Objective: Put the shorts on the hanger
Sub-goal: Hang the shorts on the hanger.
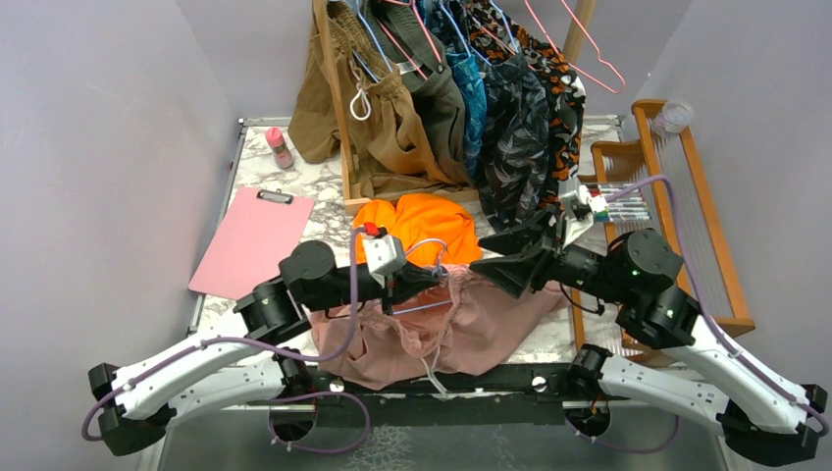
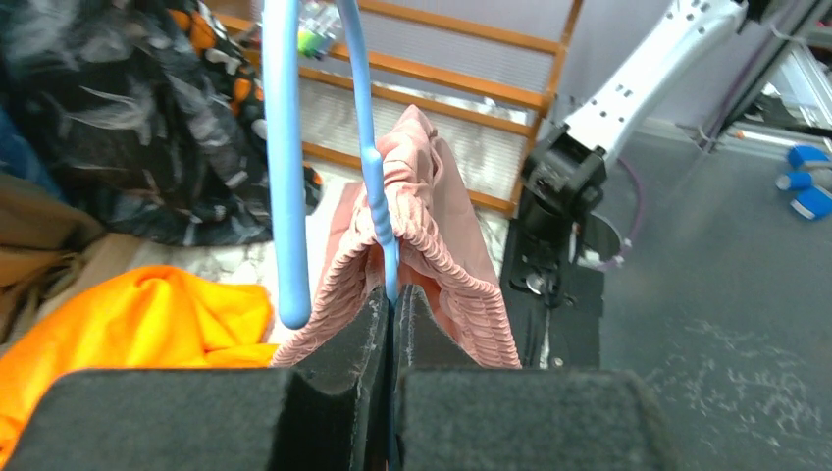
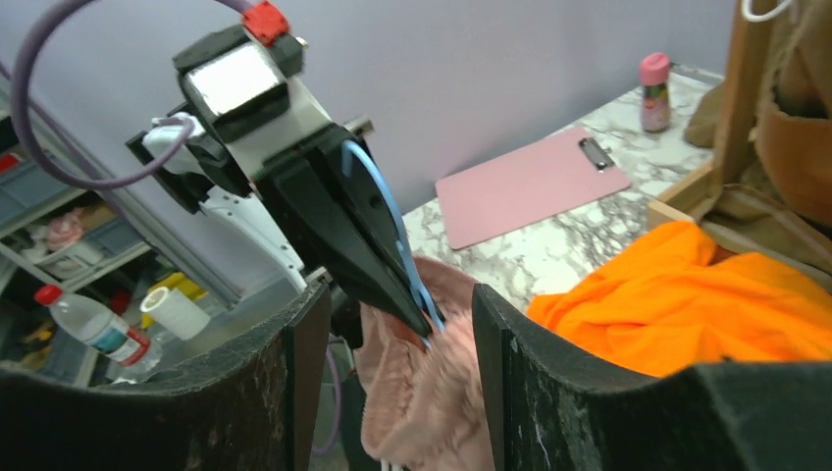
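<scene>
The dusty pink shorts [image 1: 446, 334] lie bunched at the table's near edge between the arms. Their gathered waistband [image 2: 446, 260] is lifted and hangs over the light blue wire hanger [image 2: 373, 186]. My left gripper [image 2: 393, 294] is shut on the hanger's wire just below the twisted neck, and shows in the top view [image 1: 440, 278]. My right gripper [image 3: 397, 319] is open, its two fingers still to the right of the left gripper's tips and the raised waistband [image 3: 422, 392]. The hanger [image 3: 392, 221] runs along the left gripper's fingers there. In the top view the right gripper [image 1: 488, 267] faces the left.
Bright orange shorts [image 1: 422, 221] lie just behind the grippers. A wooden rack with brown and patterned clothes [image 1: 442, 108] and pink hangers [image 1: 589, 49] stands at the back. A pink clipboard [image 1: 250, 240] and a pink bottle [image 1: 280, 147] are left. A wooden frame [image 1: 677, 196] is right.
</scene>
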### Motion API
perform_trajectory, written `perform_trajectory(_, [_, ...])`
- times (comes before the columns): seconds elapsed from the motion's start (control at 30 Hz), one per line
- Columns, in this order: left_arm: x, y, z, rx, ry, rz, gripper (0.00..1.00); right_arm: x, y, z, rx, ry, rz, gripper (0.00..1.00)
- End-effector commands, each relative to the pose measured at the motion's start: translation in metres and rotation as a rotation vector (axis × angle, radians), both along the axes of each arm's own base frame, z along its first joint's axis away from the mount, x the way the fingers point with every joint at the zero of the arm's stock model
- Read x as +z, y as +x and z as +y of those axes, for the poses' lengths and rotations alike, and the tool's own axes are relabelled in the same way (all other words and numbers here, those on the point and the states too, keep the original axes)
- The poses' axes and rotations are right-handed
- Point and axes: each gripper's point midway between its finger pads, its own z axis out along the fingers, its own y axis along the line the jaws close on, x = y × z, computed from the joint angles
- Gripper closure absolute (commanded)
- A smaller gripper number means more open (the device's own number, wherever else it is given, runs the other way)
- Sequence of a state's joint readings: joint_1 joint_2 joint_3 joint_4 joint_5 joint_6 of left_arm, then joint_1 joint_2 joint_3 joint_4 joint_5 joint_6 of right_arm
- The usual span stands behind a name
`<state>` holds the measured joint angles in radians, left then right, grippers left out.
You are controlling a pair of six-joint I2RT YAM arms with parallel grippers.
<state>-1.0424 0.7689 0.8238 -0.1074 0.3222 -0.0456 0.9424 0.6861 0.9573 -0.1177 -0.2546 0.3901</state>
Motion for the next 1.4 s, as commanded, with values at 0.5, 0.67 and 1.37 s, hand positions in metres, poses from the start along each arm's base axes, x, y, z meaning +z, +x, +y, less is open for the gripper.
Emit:
perform_trajectory(0.5, [0.036,0.013,0.026,0.134,-0.073,-0.082,1.00,-0.048,0.033,-0.007,-0.154,-0.234,-0.007,0.42])
perform_trajectory(0.67, [0.037,0.013,0.025,0.131,-0.076,-0.084,1.00,-0.060,0.034,-0.001,-0.138,-0.262,0.010,0.45])
perform_trajectory(1.37, [0.052,0.007,0.031,0.121,-0.091,-0.098,1.00,-0.051,0.048,-0.015,-0.252,-0.244,0.019,0.99])
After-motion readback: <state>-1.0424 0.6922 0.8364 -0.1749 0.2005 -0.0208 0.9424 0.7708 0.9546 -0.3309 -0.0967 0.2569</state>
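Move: The right end of the shorts' waistband, gathered on the hanger, is about 9 cm below the open right gripper, 3 cm farther out and 1 cm left. The hanger neck, in the closed left gripper, sits roughly 6 cm to the right hand's left, level fore and aft, and 9 cm below. From the left hand the same waistband end is some 6 cm right and 3 cm ahead, at its own height. The orange shorts lie on the table about 18 cm ahead of the right hand, 13 cm left and 30 cm below. Lower the right gripper about 8 cm, easing some 4 cm forward and tipping the fingers down by roughly 15 degrees, onto the waistband end beside the hanger; then close the fingers and pinch the cloth. Keep the left gripper shut on the hanger neck, draw it a couple of centimetres left with a brief rise and settle, then hold it still. ##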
